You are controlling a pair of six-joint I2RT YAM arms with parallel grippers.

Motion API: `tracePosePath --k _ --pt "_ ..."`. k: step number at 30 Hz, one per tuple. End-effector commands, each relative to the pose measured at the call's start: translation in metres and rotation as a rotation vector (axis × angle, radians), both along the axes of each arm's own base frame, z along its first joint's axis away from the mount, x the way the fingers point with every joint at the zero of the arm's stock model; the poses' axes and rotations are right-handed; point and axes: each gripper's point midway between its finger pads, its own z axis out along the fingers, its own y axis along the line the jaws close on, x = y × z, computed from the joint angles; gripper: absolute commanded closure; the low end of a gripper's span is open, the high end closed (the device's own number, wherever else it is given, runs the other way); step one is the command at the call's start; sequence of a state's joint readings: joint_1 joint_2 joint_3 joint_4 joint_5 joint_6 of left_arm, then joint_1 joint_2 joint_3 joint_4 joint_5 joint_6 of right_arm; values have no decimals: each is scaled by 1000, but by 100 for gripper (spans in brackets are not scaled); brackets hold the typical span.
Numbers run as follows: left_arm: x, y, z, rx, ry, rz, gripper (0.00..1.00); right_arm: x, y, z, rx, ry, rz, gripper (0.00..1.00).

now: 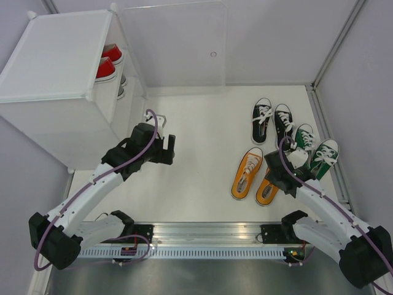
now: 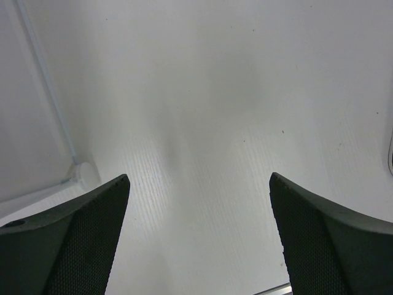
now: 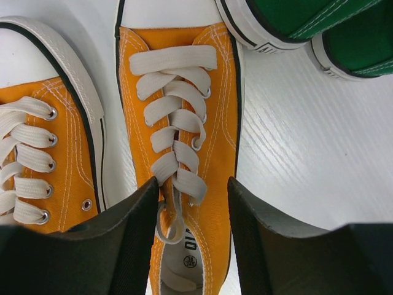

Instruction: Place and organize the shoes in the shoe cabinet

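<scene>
Two orange shoes lie on the right of the table, one to the left of the other. My right gripper is down on the right-hand one, jaws partly closed astride its right side. One finger sits at the laces by the tongue and the other outside the wall, and the canvas between them is not squeezed. My left gripper hangs wide open and empty over bare table near the shoe cabinet. Red shoes sit on its shelves.
A black pair and a green pair lie behind the orange shoes. A grey shoe shows under the red ones. The clear door panel stands open at the back. A rail edges the right side.
</scene>
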State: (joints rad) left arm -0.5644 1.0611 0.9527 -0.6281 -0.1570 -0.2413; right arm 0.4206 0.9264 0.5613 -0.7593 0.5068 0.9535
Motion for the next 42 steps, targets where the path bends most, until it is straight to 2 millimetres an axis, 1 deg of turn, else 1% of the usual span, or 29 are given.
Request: tracePosePath --k 1,3,5,6,7,10,11,12,13,14,15,16,19,20,22,24,25,26,28,29,30,32,33,35,36,39,40,41,42 --pt "7 6 5 26 -53 9 4 -8 0 -11 18 45 -36 46" --pt "7 10 4 40 -57 23 4 -8 -2 -18 -4 70 -36 45" --pt "9 14 4 55 -66 43 4 -1 -1 -22 1 54 -37 43" --pt "9 15 4 58 -66 46 4 -2 -1 -29 -1 73 -36 43" --pt "9 16 3 61 -66 49 4 6 1 -29 12 52 -40 43" --pt "10 18 1 72 -64 57 4 13 0 -37 7 63 -34 49" --pt "10 19 0 77 -64 62 5 16 -1 -37 0 60 -24 59" --pt "10 20 -1 82 -62 63 5 17 -2 -38 -12 62 -24 66" --pt "10 20 -1 84 -64 66 5 18 -4 -38 -24 62 -23 80" --pt "11 22 -1 90 -66 73 5 19 -5 -37 -32 62 -16 88" --pt "11 22 -1 90 -67 75 5 22 -5 -32 -42 54 1 95" --pt "12 23 -1 94 -71 80 5 23 -8 -27 -67 51 9 99" --pt "12 24 -2 101 -68 85 5 34 -10 0 -107 6 57 99" --pt "12 24 -1 101 -68 85 5 42 -10 16 -113 -33 61 99" --pt "12 25 -1 102 -71 87 5 47 -10 39 -130 -82 98 99" --pt "13 26 -2 106 -71 89 5 57 -3 72 -114 -166 130 99" --pt "13 27 -2 113 -73 96 5 59 0 81 -128 -175 172 100" --pt "13 28 -1 113 -77 102 5 67 7 102 -116 -218 195 99" --pt "14 31 0 121 -86 115 5 73 22 117 -137 -227 290 100" --pt "14 32 1 122 -88 119 5 79 31 137 -134 -266 320 100" --pt "14 32 1 122 -89 123 5 82 51 141 -132 -272 395 100" --pt "14 34 2 124 -95 131 5 88 80 160 -119 -320 523 100" --pt "14 34 1 127 -92 132 5 91 109 163 -61 -347 624 99" --pt "15 35 2 129 -97 139 5 100 140 169 -18 -376 762 99" --pt "15 36 3 129 -102 142 5 102 163 175 39 -406 842 99" --pt "15 37 3 130 -104 149 5 118 205 176 52 -418 1024 99" --pt "15 36 3 123 -103 147 5 120 219 175 69 -417 1082 99" --pt "15 35 4 119 -105 145 5 127 234 166 82 -395 1137 99" --pt "15 35 4 115 -107 145 5 132 247 166 75 -419 1195 99"
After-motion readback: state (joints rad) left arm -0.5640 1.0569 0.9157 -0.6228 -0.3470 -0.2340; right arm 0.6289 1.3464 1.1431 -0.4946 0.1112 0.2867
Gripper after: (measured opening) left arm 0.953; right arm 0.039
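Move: The right gripper, half open, stands right over the lower laces of the right-hand orange shoe, whose middle is about 1 cm ahead and some 5 cm below. The other orange shoe lies about 11 cm left and 3 cm ahead; the nearer green shoe some 14 cm ahead and 12 cm right; the right black shoe about 22 cm ahead and 4 cm right. From the left gripper the right-hand orange shoe lies roughly 42 cm right, 5 cm back and 17 cm below. Sink the right gripper about 3 cm onto the orange shoe and close the fingers to pinch its tongue at the lower end of the laces. Then lift fast and swing the shoe left some 19 cm and forward, over the front of the other orange shoe, turning about 55 degrees counter-clockwise. Ease the open left gripper slightly left. ##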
